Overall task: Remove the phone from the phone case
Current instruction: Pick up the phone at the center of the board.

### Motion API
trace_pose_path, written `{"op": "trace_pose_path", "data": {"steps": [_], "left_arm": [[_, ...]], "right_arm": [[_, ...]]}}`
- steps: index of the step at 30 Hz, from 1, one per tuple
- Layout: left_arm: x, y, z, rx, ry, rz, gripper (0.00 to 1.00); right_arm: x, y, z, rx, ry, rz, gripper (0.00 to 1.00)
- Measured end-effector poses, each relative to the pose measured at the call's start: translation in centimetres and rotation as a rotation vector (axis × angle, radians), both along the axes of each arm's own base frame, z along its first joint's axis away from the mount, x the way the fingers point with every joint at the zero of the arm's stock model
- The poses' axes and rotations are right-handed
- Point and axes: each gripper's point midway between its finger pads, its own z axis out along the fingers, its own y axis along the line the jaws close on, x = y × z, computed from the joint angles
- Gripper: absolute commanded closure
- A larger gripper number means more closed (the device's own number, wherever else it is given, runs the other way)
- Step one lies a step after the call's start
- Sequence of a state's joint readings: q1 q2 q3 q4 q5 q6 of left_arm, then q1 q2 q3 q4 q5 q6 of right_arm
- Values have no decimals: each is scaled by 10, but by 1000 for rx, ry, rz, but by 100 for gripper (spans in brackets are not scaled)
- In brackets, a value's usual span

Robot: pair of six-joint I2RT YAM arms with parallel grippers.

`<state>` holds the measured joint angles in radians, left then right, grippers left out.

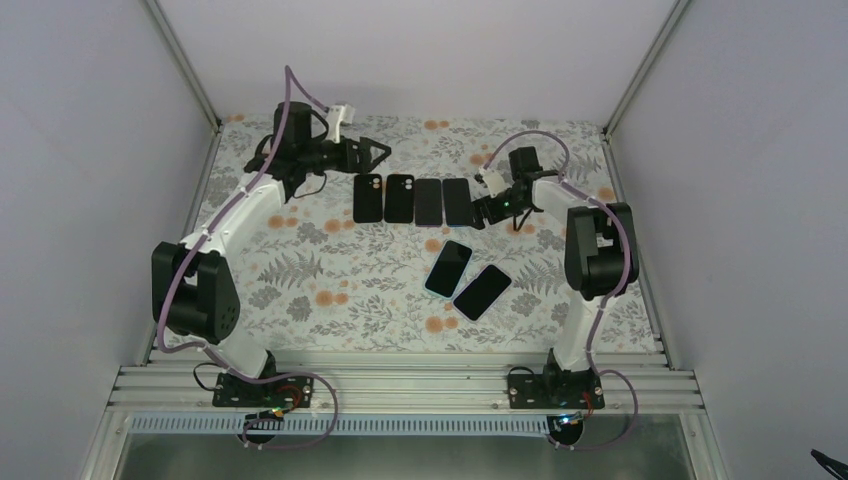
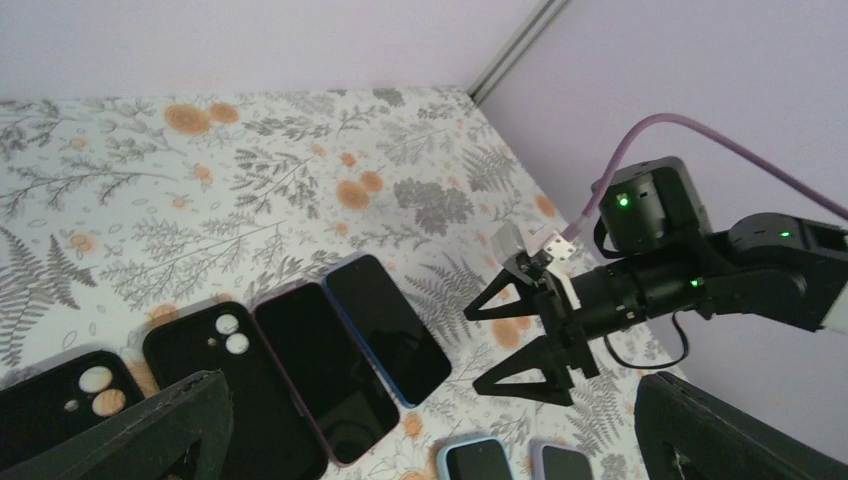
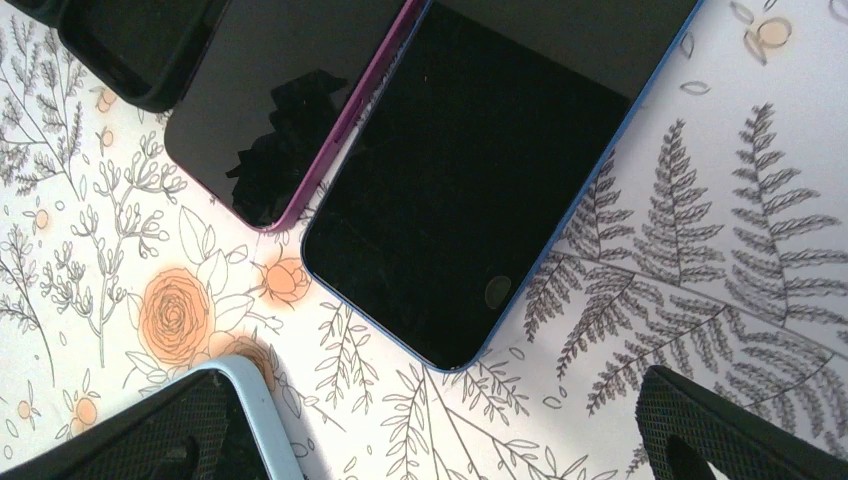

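Note:
Two phones still in cases lie mid-table: one in a light blue phone case and one in a lilac case. Behind them runs a row of two black cases with camera holes, a bare purple-edged phone and a bare blue-edged phone. My right gripper hangs open just past the blue-edged phone's near end, holding nothing; its left finger is over the light blue case. My left gripper is open and empty behind the row's left end.
The floral table cover is bounded by white walls with metal corner posts at the back. In the left wrist view my right gripper stands to the right of the blue-edged phone, with the two cased phones at the bottom edge.

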<state>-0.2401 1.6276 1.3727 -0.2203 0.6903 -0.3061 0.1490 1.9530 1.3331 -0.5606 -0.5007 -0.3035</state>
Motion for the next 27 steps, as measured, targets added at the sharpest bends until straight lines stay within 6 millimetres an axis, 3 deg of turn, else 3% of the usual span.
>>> {"op": "trace_pose_path", "data": {"steps": [3,6,12,13,17,27], "left_arm": [[-9,-8,-17,41,15,-10,0],[-28,-28,-42,98,46,-56,0],[-74,-69,-93,236,87,-165,0],[-88,-85,-100,268,83,-204,0],[-112,-115,-130,368,80,-274,0],[-146,-144,-191,582,75,-343,0]], "right_arm": [[-4,0,-3,-5,5,1,3],[-4,-1,4,-3,-11,-4,3],[-2,-2,41,16,-90,-23,2],[-1,-1,48,20,-107,-26,1],[2,-4,68,38,-147,-54,1],[11,-21,85,75,-166,-149,1]]}}
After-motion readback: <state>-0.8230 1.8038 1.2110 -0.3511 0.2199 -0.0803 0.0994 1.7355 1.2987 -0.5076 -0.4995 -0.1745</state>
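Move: The light-blue phone in the centre lies about 12 cm back from the left hand, 18 cm to its right and 26 cm below. On that same table, from the left hand, the lilac phone is 18 cm back and 27 cm right, the purple phone 7 cm ahead and 12 cm right, the blue phone 7 cm ahead and 21 cm right. The light-blue phone is some 12 cm back, 8 cm left and 4 cm below the right hand. Open left hand drops 19 cm, back and right towards the light-blue phone, tipping downward; right rises 8 cm. ##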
